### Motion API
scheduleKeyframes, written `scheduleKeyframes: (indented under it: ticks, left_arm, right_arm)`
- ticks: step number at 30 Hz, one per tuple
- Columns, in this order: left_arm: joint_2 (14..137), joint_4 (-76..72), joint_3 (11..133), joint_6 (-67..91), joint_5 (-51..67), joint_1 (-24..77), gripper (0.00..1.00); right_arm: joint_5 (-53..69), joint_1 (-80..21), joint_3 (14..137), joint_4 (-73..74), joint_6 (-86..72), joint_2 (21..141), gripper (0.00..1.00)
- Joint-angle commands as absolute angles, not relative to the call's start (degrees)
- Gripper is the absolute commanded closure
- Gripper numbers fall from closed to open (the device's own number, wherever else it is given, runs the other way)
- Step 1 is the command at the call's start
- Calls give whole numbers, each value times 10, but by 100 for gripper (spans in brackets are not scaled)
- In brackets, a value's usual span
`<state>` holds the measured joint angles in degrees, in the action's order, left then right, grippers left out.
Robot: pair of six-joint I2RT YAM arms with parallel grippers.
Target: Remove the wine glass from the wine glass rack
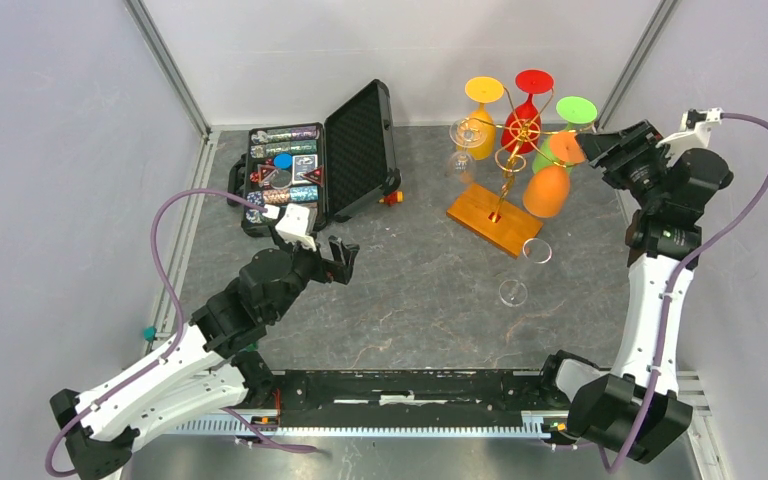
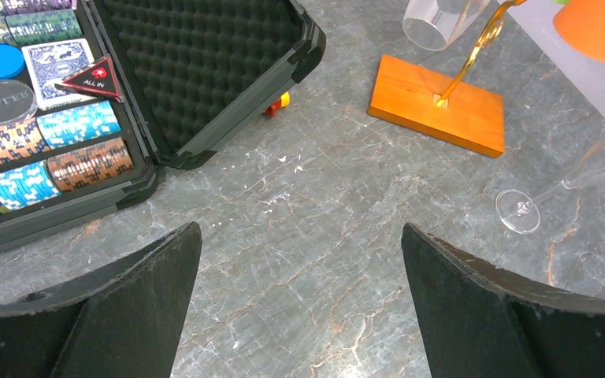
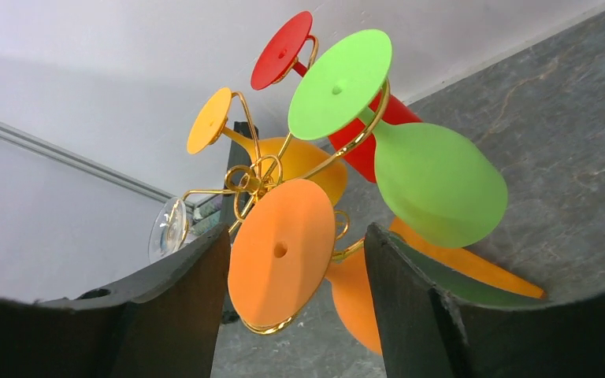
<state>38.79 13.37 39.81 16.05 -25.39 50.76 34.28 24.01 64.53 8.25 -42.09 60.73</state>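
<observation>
The wine glass rack (image 1: 520, 130) is gold wire on an orange-brown wooden base (image 1: 495, 218). Yellow (image 1: 480, 120), red (image 1: 530, 95), green (image 1: 572, 112), orange (image 1: 548, 188) and clear (image 1: 463, 145) wine glasses hang upside down from it. My right gripper (image 1: 595, 147) is open at the rack's right side. In the right wrist view its fingers (image 3: 173, 307) flank the orange glass's foot (image 3: 281, 252), which rests in a gold wire loop, with small gaps on both sides. My left gripper (image 1: 343, 258) is open and empty over bare table, as the left wrist view (image 2: 299, 228) shows.
A clear wine glass (image 1: 525, 268) stands upright on the table in front of the wooden base; it also shows in the left wrist view (image 2: 567, 185). An open black foam-lined case (image 1: 320, 160) with poker chips and cards stands at the back left. Grey walls enclose the table.
</observation>
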Motion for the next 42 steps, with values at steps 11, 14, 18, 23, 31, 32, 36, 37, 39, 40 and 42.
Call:
scheduleKeyframes:
  ticks: [11, 14, 18, 23, 31, 32, 36, 37, 39, 40, 42]
  left_arm:
    - [384, 120, 430, 166, -257, 509, 0]
    - [388, 122, 433, 164, -255, 509, 0]
    - [388, 123, 435, 164, -257, 509, 0]
    - [392, 122, 435, 160, -259, 509, 0]
    - [390, 125, 432, 159, -262, 509, 0]
    - [389, 125, 431, 158, -263, 509, 0]
    - [386, 126, 431, 158, -264, 509, 0]
    - [385, 126, 431, 158, -264, 509, 0]
    - [383, 125, 431, 158, -264, 509, 0]
    - [383, 126, 431, 158, -264, 509, 0]
    - [383, 127, 431, 158, -264, 509, 0]
  right_arm:
    - [362, 243, 589, -24, -511, 598, 44]
    - [357, 243, 590, -23, -512, 599, 48]
    - [361, 242, 588, -31, -525, 607, 54]
    - [370, 242, 582, -49, -558, 614, 69]
    - [368, 242, 578, -62, -604, 613, 100]
    - [367, 241, 576, -65, -611, 612, 100]
    - [352, 242, 569, -73, -645, 596, 100]
    - [345, 242, 572, -64, -648, 591, 100]
    - [335, 242, 581, -40, -646, 584, 100]
    - [331, 242, 581, -33, -648, 579, 100]
    - [326, 242, 577, -24, -655, 569, 100]
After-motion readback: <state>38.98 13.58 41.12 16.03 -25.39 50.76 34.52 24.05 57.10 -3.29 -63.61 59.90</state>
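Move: Just left of the right hand, about 3 cm away and level with it fore and aft, is the orange glass's foot on the rack, roughly at finger height; its bowl hangs some 13 cm below that. The green glass's foot is about 7 cm ahead and 2 cm left of the hand, the rack hub about 12 cm left and 3 cm ahead. From the idle left hand the orange foot is roughly 38 cm right, 13 cm ahead and 12 cm higher. Closing on the orange glass's foot from its right side, the right hand brings its part-open fingers shut until they pinch the rim of the foot. Otherwise it stays almost in place: it dips about 1.5 cm and comes back up, creeps under 1 cm left, and rolls some 20 degrees so that its left side rises. ##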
